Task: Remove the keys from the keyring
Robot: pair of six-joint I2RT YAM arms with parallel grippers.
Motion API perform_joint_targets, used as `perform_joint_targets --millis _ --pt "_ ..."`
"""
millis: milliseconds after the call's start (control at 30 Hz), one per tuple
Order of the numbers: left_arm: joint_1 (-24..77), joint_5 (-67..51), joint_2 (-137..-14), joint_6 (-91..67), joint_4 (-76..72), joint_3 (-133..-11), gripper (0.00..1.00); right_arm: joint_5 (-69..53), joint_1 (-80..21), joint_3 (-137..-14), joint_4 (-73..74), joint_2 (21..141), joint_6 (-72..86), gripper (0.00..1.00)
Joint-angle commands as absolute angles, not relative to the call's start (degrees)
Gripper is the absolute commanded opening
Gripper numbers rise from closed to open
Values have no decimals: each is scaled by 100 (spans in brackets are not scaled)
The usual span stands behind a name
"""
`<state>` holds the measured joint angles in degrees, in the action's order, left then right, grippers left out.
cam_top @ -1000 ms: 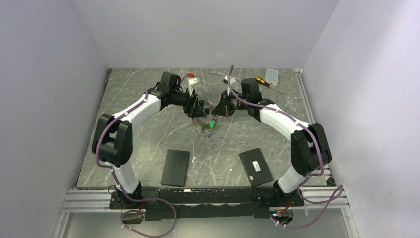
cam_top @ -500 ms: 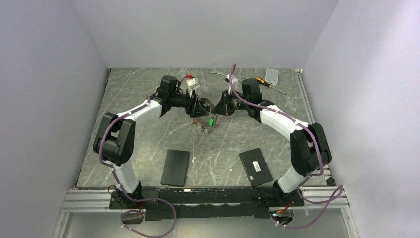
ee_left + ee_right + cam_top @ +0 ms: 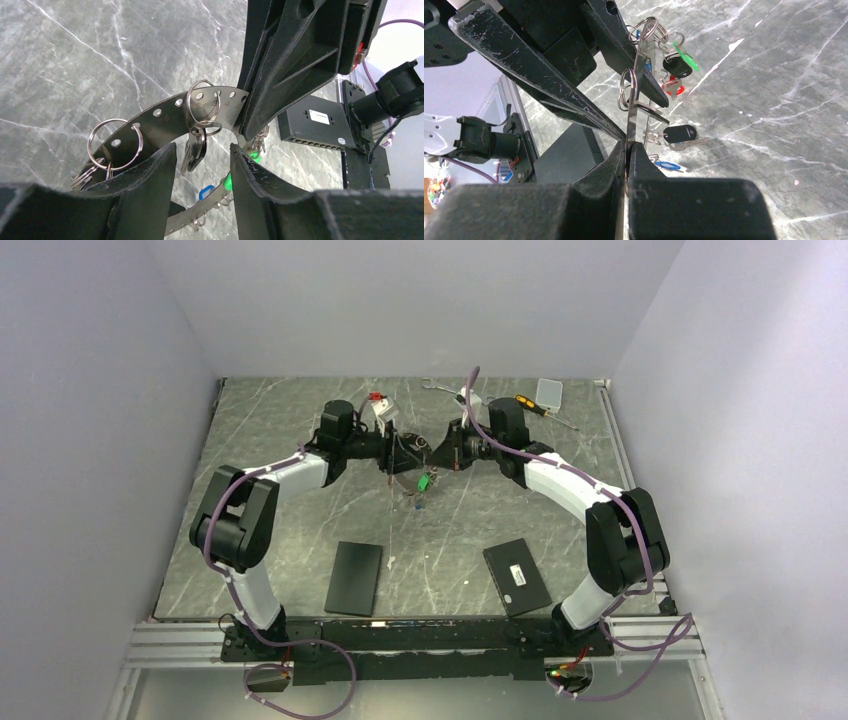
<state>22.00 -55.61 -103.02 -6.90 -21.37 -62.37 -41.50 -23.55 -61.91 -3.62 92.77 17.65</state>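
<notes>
The keyring (image 3: 165, 112) is a flat grey perforated metal band, held above the table. My right gripper (image 3: 628, 147) is shut on its edge, and the keyring (image 3: 636, 85) shows edge-on there. My left gripper (image 3: 202, 160) is open. A dark key (image 3: 195, 147) hangs from a split ring between its fingers (image 3: 150, 175) and touches neither. Green (image 3: 255, 156) and blue (image 3: 205, 191) tags hang from the band's far arc. In the top view both grippers meet at the keyring (image 3: 412, 462). Keys with black and blue tags hang from the band.
Two flat black boxes (image 3: 355, 577) (image 3: 516, 576) lie near the front. A wrench (image 3: 440, 386), a yellow-handled screwdriver (image 3: 530, 406) and a small white box (image 3: 548, 391) sit at the back. A white piece with red (image 3: 383, 405) is mounted on the left wrist.
My left gripper has moved only a little at the keyring, and its jaws have narrowed around the hanging key. The right gripper has kept its hold and barely shifted.
</notes>
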Motion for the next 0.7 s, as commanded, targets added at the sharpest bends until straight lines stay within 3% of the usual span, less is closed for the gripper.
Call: perform_joint_targets --millis 0,267,400,533,667 --pt "2241 -5120 -10397 -1100 -3180 -6135 49 -4806 -2557 -6164 -914 9105 2029 0" --pt "2309 -4773 -10449 -1094 -3351 -6080 49 -4778 -2587 -6121 -1034 9131 2188 0" --pt "2329 -4768 -10459 -1031 -3356 -6091 42 -4774 -2608 -6123 -1034 9141 2199 0" --pt "2328 -4789 -10383 -899 -3197 -6091 28 -4721 -2595 -6161 -937 9119 2133 0" --pt "2259 -4974 -10238 -908 -2866 -6153 5 -4622 -2570 -6170 -837 9085 2065 0"
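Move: The key I want hangs on small split rings from the keyring's rim, nearly between my open left fingertips: about 1 cm farther forward and 1 cm to the right, at their height. From my right hand, which already grips the rim, that key is roughly 3 cm ahead, 4 cm left and 1 cm lower. The next split ring sits some 5 cm ahead and 1 cm left of my left hand; the green tag is about 4 cm back, 3 cm right and 4 cm below it. I ease my left hand forward about 1.5 cm and slightly right, its wrist swinging some 5 degrees counter-clockwise, to bring the hanging key midway between the fingers. Then I close them from half open to nearly shut, pinching the key by its top, just under the split rings, while my right fingers keep the rim pinched and still. ##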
